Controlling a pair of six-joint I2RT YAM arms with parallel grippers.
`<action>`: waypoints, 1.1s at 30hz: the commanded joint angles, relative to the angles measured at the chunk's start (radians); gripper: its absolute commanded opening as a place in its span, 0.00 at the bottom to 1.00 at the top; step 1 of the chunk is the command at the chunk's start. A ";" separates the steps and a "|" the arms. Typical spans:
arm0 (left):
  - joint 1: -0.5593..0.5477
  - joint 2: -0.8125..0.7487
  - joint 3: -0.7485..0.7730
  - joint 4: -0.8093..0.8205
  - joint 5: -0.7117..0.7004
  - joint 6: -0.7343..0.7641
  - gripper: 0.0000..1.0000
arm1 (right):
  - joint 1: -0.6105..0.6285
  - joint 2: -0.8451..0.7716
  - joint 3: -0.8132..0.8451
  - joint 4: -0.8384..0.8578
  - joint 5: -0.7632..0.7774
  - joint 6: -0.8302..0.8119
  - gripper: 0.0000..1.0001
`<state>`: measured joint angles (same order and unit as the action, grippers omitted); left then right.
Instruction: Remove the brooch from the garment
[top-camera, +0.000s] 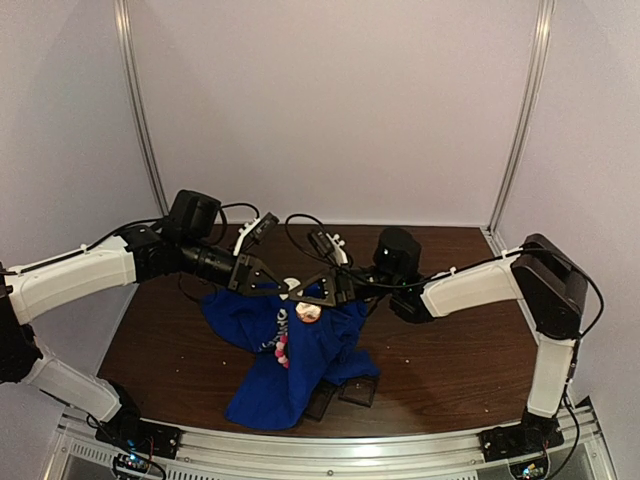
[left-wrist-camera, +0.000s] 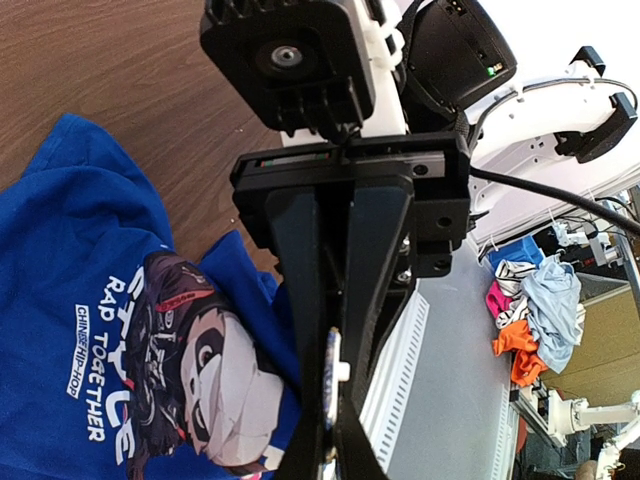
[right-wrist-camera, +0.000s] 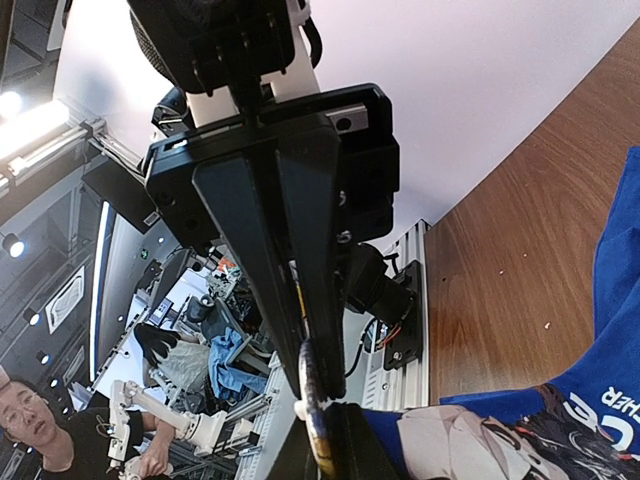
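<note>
The garment (top-camera: 285, 370), a royal-blue T-shirt with white lettering and a dark cartoon print (left-wrist-camera: 190, 370), lies on the table in a bunch at the centre. Both grippers meet tip to tip above it. My left gripper (top-camera: 283, 289) is shut on the brooch (left-wrist-camera: 333, 385), a thin round disc seen edge-on with a white stud. My right gripper (top-camera: 313, 293) closes on the same brooch (right-wrist-camera: 318, 405) from the other side. In the top view the brooch (top-camera: 291, 285) shows as a pale round spot between the fingertips. Blue cloth (right-wrist-camera: 470, 425) shows right beside the disc.
A copper-coloured round piece (top-camera: 308, 313) sits on the shirt just below the grippers. Two dark flat squares (top-camera: 358, 390) lie on the brown table (top-camera: 450, 350) by the shirt's near edge. White walls close off the back and sides.
</note>
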<state>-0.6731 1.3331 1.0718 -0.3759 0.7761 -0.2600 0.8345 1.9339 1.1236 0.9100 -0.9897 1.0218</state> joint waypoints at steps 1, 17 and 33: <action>-0.052 -0.027 0.048 0.126 0.181 0.019 0.00 | -0.024 0.033 0.000 -0.161 0.143 -0.025 0.11; -0.028 0.008 0.083 0.058 0.041 0.003 0.00 | -0.022 -0.256 -0.119 -0.285 0.156 -0.309 0.81; -0.028 0.010 0.089 0.026 -0.036 0.014 0.00 | 0.105 -0.472 -0.255 -0.595 0.637 -0.595 0.94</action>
<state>-0.6975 1.3365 1.1244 -0.3748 0.7406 -0.2573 0.9058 1.4551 0.8955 0.3660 -0.4519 0.4763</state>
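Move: The white brooch is pinched at the left gripper's fingertips, its middle about 2 cm to that hand's right and level with it. From the right hand, shut beside it, the white brooch is some 1 cm ahead and 1 cm left. From the right hand too, the orange badge lies about 2 cm back, 2 cm right and 4 cm lower, the bead ring roughly 5 cm back, 3 cm left and 9 cm below. Open the right gripper wide beside the white brooch and draw it about 6 cm to the right, rising some 4 cm before sinking most of that way back, while it swings about 25 degrees clockwise and rolls, fingers tipping slightly down. Keep the left fingers shut on the brooch and lift it about 2 cm. ##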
